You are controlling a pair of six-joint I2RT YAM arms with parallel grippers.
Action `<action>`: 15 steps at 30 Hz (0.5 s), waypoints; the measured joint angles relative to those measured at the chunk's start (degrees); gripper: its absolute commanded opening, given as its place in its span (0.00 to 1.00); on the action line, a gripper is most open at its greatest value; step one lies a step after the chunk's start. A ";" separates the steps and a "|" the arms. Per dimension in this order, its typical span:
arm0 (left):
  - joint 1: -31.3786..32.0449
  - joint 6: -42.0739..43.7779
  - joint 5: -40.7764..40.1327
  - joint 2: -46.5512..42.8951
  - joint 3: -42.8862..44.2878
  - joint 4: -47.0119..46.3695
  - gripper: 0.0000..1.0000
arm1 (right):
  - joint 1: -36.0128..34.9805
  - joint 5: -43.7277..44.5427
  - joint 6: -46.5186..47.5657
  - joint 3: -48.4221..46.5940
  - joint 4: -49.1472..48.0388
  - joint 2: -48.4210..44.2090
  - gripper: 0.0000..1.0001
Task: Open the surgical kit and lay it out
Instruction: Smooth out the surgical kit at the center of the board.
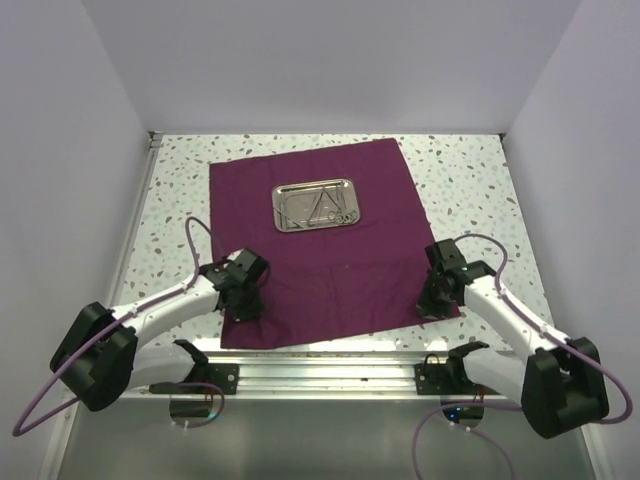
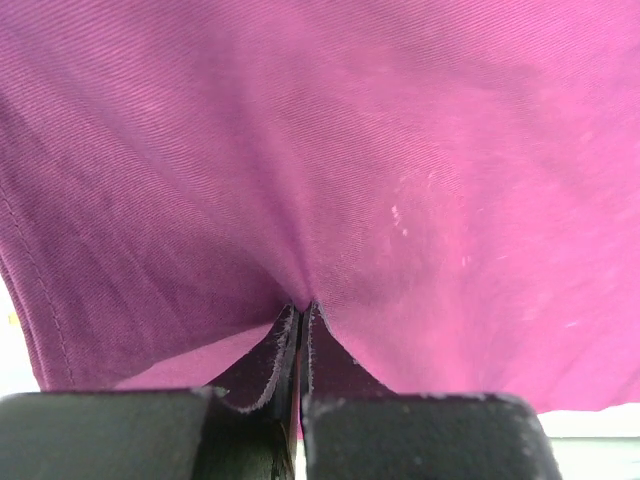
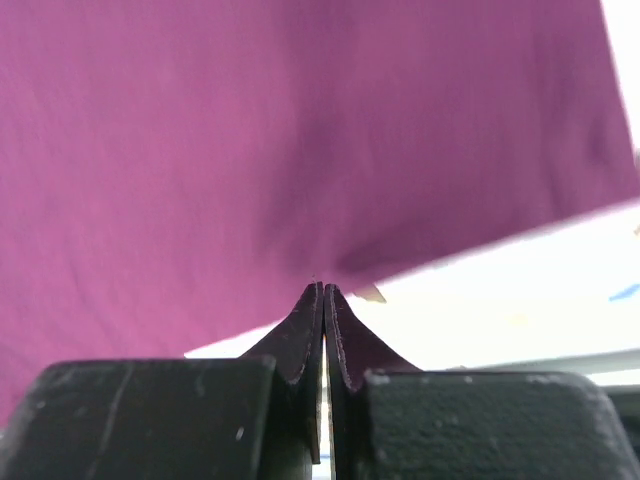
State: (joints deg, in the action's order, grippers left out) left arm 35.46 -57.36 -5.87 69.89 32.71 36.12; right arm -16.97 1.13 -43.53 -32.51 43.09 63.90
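Observation:
The surgical kit lies spread out: a dark purple cloth wrap [image 1: 330, 275] flat on the speckled table, with a small steel tray [image 1: 284, 192] on its far half holding thin silver instruments [image 1: 320, 210]. My left gripper [image 1: 243, 305] is at the cloth's near-left corner. In the left wrist view it [image 2: 302, 306] is shut, with the cloth [image 2: 350, 150] puckered into its tips. My right gripper [image 1: 435, 303] is at the near-right corner. In the right wrist view it [image 3: 322, 286] is shut right at the edge of the cloth [image 3: 250, 130], not holding it.
White walls enclose the table [image 1: 460, 170] on the left, back and right. A metal rail [image 1: 320, 372] runs along the near edge between the two arm bases. Purple cables loop beside each arm.

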 measured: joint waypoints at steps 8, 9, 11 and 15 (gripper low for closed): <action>2.95 -1.97 -0.87 -0.70 3.45 10.03 0.36 | -0.02 0.68 -0.33 -0.81 12.66 -11.89 0.51; 2.95 -1.88 -1.14 -0.72 4.74 11.85 0.49 | -0.02 0.55 -0.59 -1.31 14.14 -12.76 0.64; 2.97 -1.38 -1.84 -0.87 8.04 15.50 0.81 | -0.02 0.26 -0.37 -3.08 16.61 -13.92 0.88; 2.97 -0.94 -4.96 -1.84 18.18 21.57 1.00 | -0.02 -0.22 0.13 -10.01 20.44 -15.67 0.95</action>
State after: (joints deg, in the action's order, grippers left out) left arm 38.44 -58.30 -10.83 68.05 50.89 57.69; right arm -16.99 0.91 -43.40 -42.52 63.53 48.23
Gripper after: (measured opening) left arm 0.982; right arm 0.924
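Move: Both closed hands are down at the surgical kit's cloth near its front edge, the left one pinching it: the near left corner lies about 6 cm left and 7 cm back of the left hand, a centimetre below. The near right corner is some 7 cm right of the right hand, about level with it fore and aft, and 2 cm lower. The instrument tray on the cloth is about 33 cm ahead and 16 cm right of the left hand, or 32 cm ahead and 27 cm left of the right hand. The left hand keeps its pinch on the cloth and draws it about 2 cm back towards the base, then opens its fingers wide, lets go and climbs some 8 cm over the cloth, easing about 3 cm forward again as it rises. The right hand also goes back, about 3.5 cm, but lifting from the start with its fingers still shut, then opens wide on the way up and ends roughly 7.5 cm higher, above the near right part of the cloth, with both hands clear and pointing down. ##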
